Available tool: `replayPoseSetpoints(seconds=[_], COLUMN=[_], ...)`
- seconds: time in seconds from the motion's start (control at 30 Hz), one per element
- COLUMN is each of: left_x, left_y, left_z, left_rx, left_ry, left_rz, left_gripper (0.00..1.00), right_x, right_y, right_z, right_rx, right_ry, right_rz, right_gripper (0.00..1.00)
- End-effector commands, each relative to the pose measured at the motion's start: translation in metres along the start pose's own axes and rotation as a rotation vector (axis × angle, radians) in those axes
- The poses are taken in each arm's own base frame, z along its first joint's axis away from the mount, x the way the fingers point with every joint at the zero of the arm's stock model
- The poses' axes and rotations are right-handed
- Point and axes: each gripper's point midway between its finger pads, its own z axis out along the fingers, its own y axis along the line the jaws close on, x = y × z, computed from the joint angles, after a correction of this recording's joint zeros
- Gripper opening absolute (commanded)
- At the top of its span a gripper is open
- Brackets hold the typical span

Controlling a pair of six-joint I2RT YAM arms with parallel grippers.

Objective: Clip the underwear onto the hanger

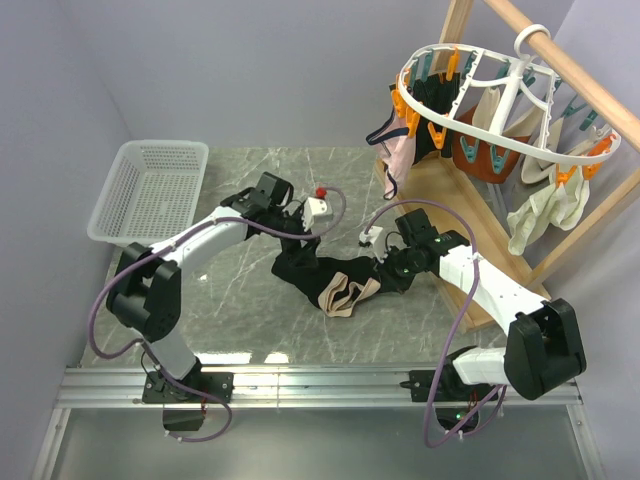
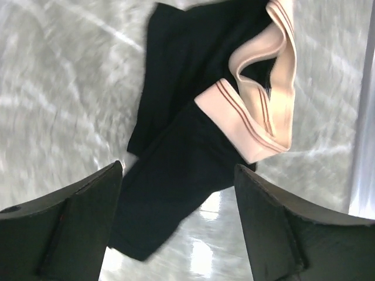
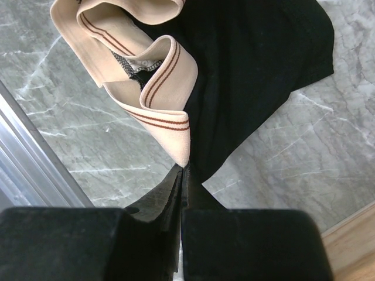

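Observation:
The underwear (image 1: 335,280), black with a beige striped waistband, lies crumpled on the marble table between the two arms. My left gripper (image 1: 292,238) is open above its left end. In the left wrist view the black leg (image 2: 176,152) lies between and beyond the spread fingers (image 2: 76,222), and the gripper (image 2: 177,170) holds nothing. My right gripper (image 1: 385,262) is at its right end. In the right wrist view it (image 3: 184,171) is shut on the fold where waistband (image 3: 146,88) meets black fabric. The round white hanger (image 1: 500,140) with orange and teal clips hangs at the back right.
A white mesh basket (image 1: 150,190) stands at the back left. A wooden rod (image 1: 570,60) on a wooden frame carries the hanger, with pink (image 1: 400,150), rust-brown (image 1: 485,160) and cream (image 1: 545,210) garments clipped on. An aluminium rail (image 1: 320,385) runs along the near edge.

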Motion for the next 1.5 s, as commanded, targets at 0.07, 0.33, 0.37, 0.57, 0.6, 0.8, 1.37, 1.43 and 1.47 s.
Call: replayPoseSetpoints(seconds=[0.07,0.33,0.37,0.57,0.6,0.8,1.37,1.43,1.47], left_x=[0.001,-0.012,-0.009,0.002,0.003,0.007,0.010,-0.008,-0.014], left_y=[-0.016,-0.027,-0.029,-0.049,-0.049,-0.049,-0.050,-0.041,-0.029], left_z=[0.020,0.054,0.058,0.074,0.075,0.085,0.084,0.072,0.059], left_rx=[0.231,0.409,0.421,0.509,0.511,0.536,0.575,0.509,0.463], left_ry=[-0.070,-0.100,-0.097,-0.067,-0.069,-0.046,0.025,-0.021,-0.029], left_rz=[0.415,0.685,0.690,0.735,0.729,0.730,0.644,0.611,0.518], left_gripper=[0.79,0.75,0.74,0.67,0.67,0.70,0.12,0.06,0.00], right_x=[0.004,0.001,0.001,0.001,0.000,-0.001,-0.003,-0.006,-0.008], right_y=[-0.003,-0.004,-0.004,-0.005,-0.005,-0.006,-0.008,-0.010,-0.011], right_z=[0.002,0.003,0.002,0.001,0.002,0.001,-0.002,-0.006,-0.007], right_rx=[0.012,0.016,0.019,0.025,0.027,0.028,0.040,0.051,0.056], right_ry=[0.011,0.003,0.001,0.003,0.002,-0.001,-0.013,-0.027,-0.035], right_rz=[0.008,0.033,0.035,0.038,0.039,0.042,0.038,0.037,0.039], right_gripper=[0.00,0.00,0.00,0.00,0.00,0.00,0.00,0.00,0.00])
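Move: The near part of the underwear's waistband lies some 8 cm to the left gripper's right, about 5 cm back and 8 cm below its open fingers. The right gripper already pinches the far corner, roughly 20 cm to the left gripper's right and 8 cm back. From the right gripper, that waistband part is about 12 cm left, 3 cm ahead and a little lower, while the wooden stand's base is around 14 cm right and 11 cm ahead. Bring the left gripper down about 7 cm and as far to the right, then some 4 cm back, onto the peach waistband, turning it roughly 50 degrees clockwise on the way. Only once there, shut the fingers and pinch a fold of the band. Keep the right gripper closed on its corner, practically still. ##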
